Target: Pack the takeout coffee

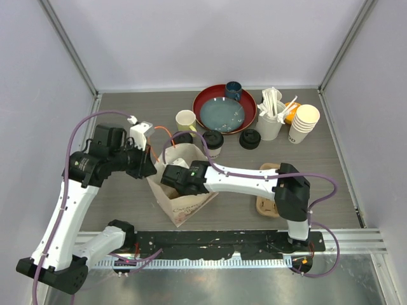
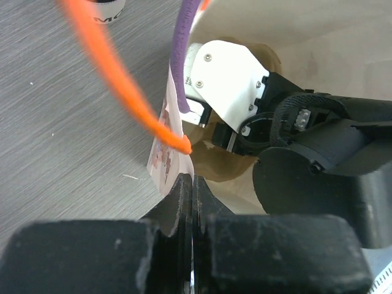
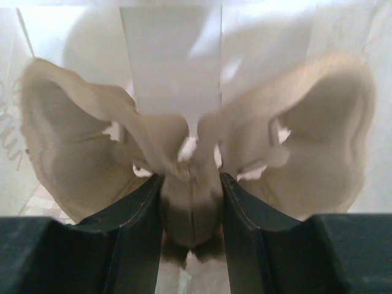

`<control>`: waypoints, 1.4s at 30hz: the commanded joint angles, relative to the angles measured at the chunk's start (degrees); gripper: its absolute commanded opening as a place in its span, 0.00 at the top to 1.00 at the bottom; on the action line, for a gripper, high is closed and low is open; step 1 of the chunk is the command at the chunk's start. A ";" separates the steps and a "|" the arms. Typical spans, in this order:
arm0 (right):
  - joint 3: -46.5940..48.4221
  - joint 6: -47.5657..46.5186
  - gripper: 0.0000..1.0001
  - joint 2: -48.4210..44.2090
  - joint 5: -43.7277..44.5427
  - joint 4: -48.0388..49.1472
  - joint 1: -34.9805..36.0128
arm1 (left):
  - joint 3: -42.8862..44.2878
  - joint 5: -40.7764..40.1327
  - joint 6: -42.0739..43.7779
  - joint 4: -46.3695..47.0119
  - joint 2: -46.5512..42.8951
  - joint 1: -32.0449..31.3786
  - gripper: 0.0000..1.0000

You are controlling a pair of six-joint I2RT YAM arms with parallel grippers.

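Observation:
A white paper bag [image 1: 186, 202] stands open at the table's middle. My left gripper [image 1: 150, 166] is shut on its left rim, and the pinched rim [image 2: 166, 160] shows in the left wrist view just ahead of the closed jaws [image 2: 193, 184]. My right gripper [image 1: 174, 178] reaches down into the bag and is opening around the centre ridge of a brown pulp cup carrier [image 3: 92, 147], with its fingertips [image 3: 192, 208] on either side of the ridge. One cream cup with a black lid [image 1: 213, 143] stands just behind the bag. A second black-lidded cup [image 1: 250, 138] stands to its right.
A second pulp carrier [image 1: 268, 204] lies under my right arm. At the back are a pale yellow mug [image 1: 186, 119], a red plate [image 1: 205, 101] holding a blue plate, a dark blue cup [image 1: 233, 91], a holder of stirrers [image 1: 270, 121] and stacked paper cups [image 1: 303, 122].

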 commanded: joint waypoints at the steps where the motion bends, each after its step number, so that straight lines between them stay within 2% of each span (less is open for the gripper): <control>1: -0.63 1.53 0.55 1.97 -1.47 -1.17 -0.84 | 1.08 2.25 0.79 3.64 -1.13 0.24 1.00; 4: -2.64 1.53 0.51 2.32 -1.82 0.05 -0.75 | 1.95 1.28 1.75 3.99 -1.21 0.24 1.00; 10: -3.10 1.70 0.29 1.36 -1.48 1.99 -0.67 | 1.96 0.75 4.56 3.99 -0.95 0.24 1.00; 11: -2.66 1.44 0.18 1.01 -1.12 1.99 -0.58 | 1.70 1.10 4.92 3.64 -0.86 0.24 1.00; 13: -0.65 1.00 0.13 -0.40 0.46 1.82 0.04 | 1.17 1.02 5.70 2.68 -0.78 0.33 1.00; 20: 3.85 -2.86 0.11 -4.00 4.07 2.43 3.20 | 0.46 0.23 7.64 -1.02 0.19 0.24 1.00; 27: 0.43 -3.48 0.11 -10.77 6.70 11.65 3.29 | -0.24 3.12 8.44 -2.34 2.12 0.24 1.00; 35: -0.19 -4.71 0.11 -17.00 12.05 16.57 3.29 | 0.73 2.77 9.93 -3.13 1.42 0.24 1.00; 39: -5.19 -6.55 0.11 -22.10 12.95 25.60 3.29 | 1.08 3.21 10.63 -4.09 0.90 0.24 1.00; 42: -6.52 -8.92 0.11 -25.09 9.45 30.01 3.38 | 1.43 3.04 11.25 -4.71 0.46 0.24 1.00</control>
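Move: The right hand, down inside the paper bag, pinches the cup carrier by its middle ridge; the bag's floor is about 7 cm straight below it. One lidded coffee stands some 13 cm ahead outside the bag, the other about 12 cm ahead and 8 cm right, and the spare carrier lies level with the hand, some 26 cm right. From the left hand, shut on the bag's rim, that floor spot is about 3 cm back, 6 cm right and 24 cm below. The right hand eases the carrier down another 2 cm towards the bag's floor, spreads its fingers from under half open to wide, letting go of the ridge, then draws up out of the bag's depth by some 15 cm, drifting a few centimetres left and then forward while its fingertips swing about 30 degrees left and forward, one orange handle now showing across the gap between the fingers. The left hand keeps its pinch on the rim, nearly in place, turning slightly clockwise. ##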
